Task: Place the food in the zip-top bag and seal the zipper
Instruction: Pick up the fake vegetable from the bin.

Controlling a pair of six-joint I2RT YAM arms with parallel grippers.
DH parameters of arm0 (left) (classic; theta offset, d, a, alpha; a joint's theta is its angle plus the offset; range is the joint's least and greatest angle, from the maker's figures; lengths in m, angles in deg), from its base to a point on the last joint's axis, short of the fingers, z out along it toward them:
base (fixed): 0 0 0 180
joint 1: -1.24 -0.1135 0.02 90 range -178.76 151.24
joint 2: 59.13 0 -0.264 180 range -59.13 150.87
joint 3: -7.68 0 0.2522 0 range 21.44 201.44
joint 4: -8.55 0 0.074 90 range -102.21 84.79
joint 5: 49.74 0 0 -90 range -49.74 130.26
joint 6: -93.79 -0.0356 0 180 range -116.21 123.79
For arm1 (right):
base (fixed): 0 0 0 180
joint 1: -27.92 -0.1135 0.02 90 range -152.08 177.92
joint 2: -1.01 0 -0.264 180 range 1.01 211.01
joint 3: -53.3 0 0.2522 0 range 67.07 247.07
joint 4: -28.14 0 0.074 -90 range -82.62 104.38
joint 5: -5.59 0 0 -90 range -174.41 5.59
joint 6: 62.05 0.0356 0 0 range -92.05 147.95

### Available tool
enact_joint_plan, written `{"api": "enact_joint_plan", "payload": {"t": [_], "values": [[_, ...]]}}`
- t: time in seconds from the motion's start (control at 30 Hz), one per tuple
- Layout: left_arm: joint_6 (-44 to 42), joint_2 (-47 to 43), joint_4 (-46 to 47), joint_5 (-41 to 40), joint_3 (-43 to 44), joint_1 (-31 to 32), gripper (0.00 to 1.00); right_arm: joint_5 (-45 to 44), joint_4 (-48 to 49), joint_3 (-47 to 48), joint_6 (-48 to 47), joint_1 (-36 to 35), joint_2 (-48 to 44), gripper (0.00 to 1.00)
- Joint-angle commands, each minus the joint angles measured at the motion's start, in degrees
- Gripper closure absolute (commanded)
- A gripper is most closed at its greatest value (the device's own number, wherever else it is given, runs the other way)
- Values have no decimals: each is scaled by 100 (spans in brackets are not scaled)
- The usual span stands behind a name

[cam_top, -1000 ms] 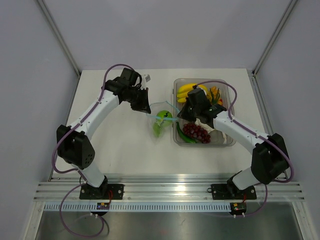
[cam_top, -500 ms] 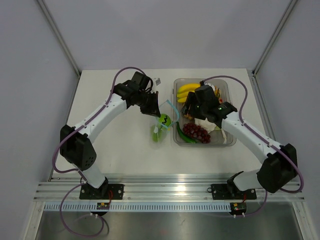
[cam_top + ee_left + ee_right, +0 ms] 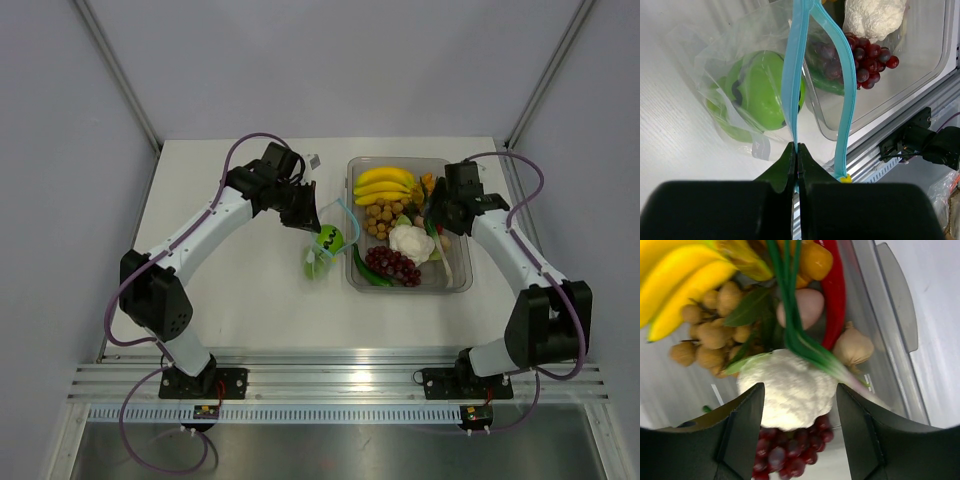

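Note:
My left gripper (image 3: 796,147) is shut on one side of the light-blue zipper (image 3: 794,75) and holds up the mouth of the clear zip-top bag (image 3: 705,60). The mouth gapes; the other zipper side (image 3: 849,90) hangs apart. A bright green round piece (image 3: 762,97) lies inside the bag (image 3: 320,252), which rests on the table left of the tub. My right gripper (image 3: 799,390) is open above the tub, over the white cauliflower (image 3: 785,395), holding nothing. A pinkish peach-like piece (image 3: 807,307) lies beyond it among green stalks.
The rigid clear tub (image 3: 408,289) holds bananas (image 3: 382,183), brown longans (image 3: 715,325), red grapes (image 3: 392,264), a red chili (image 3: 835,300) and a garlic bulb (image 3: 852,346). The bag's mouth sits close to the tub's left wall. An aluminium rail (image 3: 330,380) runs along the near table edge.
My right gripper has opened and swung from the bag's mouth back to the right side of the tub. The left gripper shifted slightly right with the bag, then stayed.

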Motion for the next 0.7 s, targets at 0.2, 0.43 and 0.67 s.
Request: {"api": "enact_joint_plan", "payload": {"t": [0.2, 0.43, 0.67], "values": [[15, -19, 281, 65, -53, 53, 100, -112, 225, 557, -774, 174, 1118, 31], [15, -1, 264, 65, -18, 62, 100, -182, 208, 1121, -888, 183, 1848, 56], [-20, 52, 237, 65, 44, 62, 100, -235, -64, 1209, -959, 183, 839, 100]]}}
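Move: The right hand is open over the bin; the green onion's middle lies about 2 cm ahead, 2 cm right and 8 cm below. The cauliflower is some 1 cm ahead and 4 cm left, the egg 7 cm ahead and 1 cm left, the red chili 8 cm ahead and 3 cm right, all 8 to 10 cm down. From the left hand, which keeps hold of the bag, the onion is some 31 cm right, 6 cm ahead and 13 cm below. Right hand dips about 6 cm, then reaches forward 4 cm, pinches the green onion's stalks and starts lifting. ##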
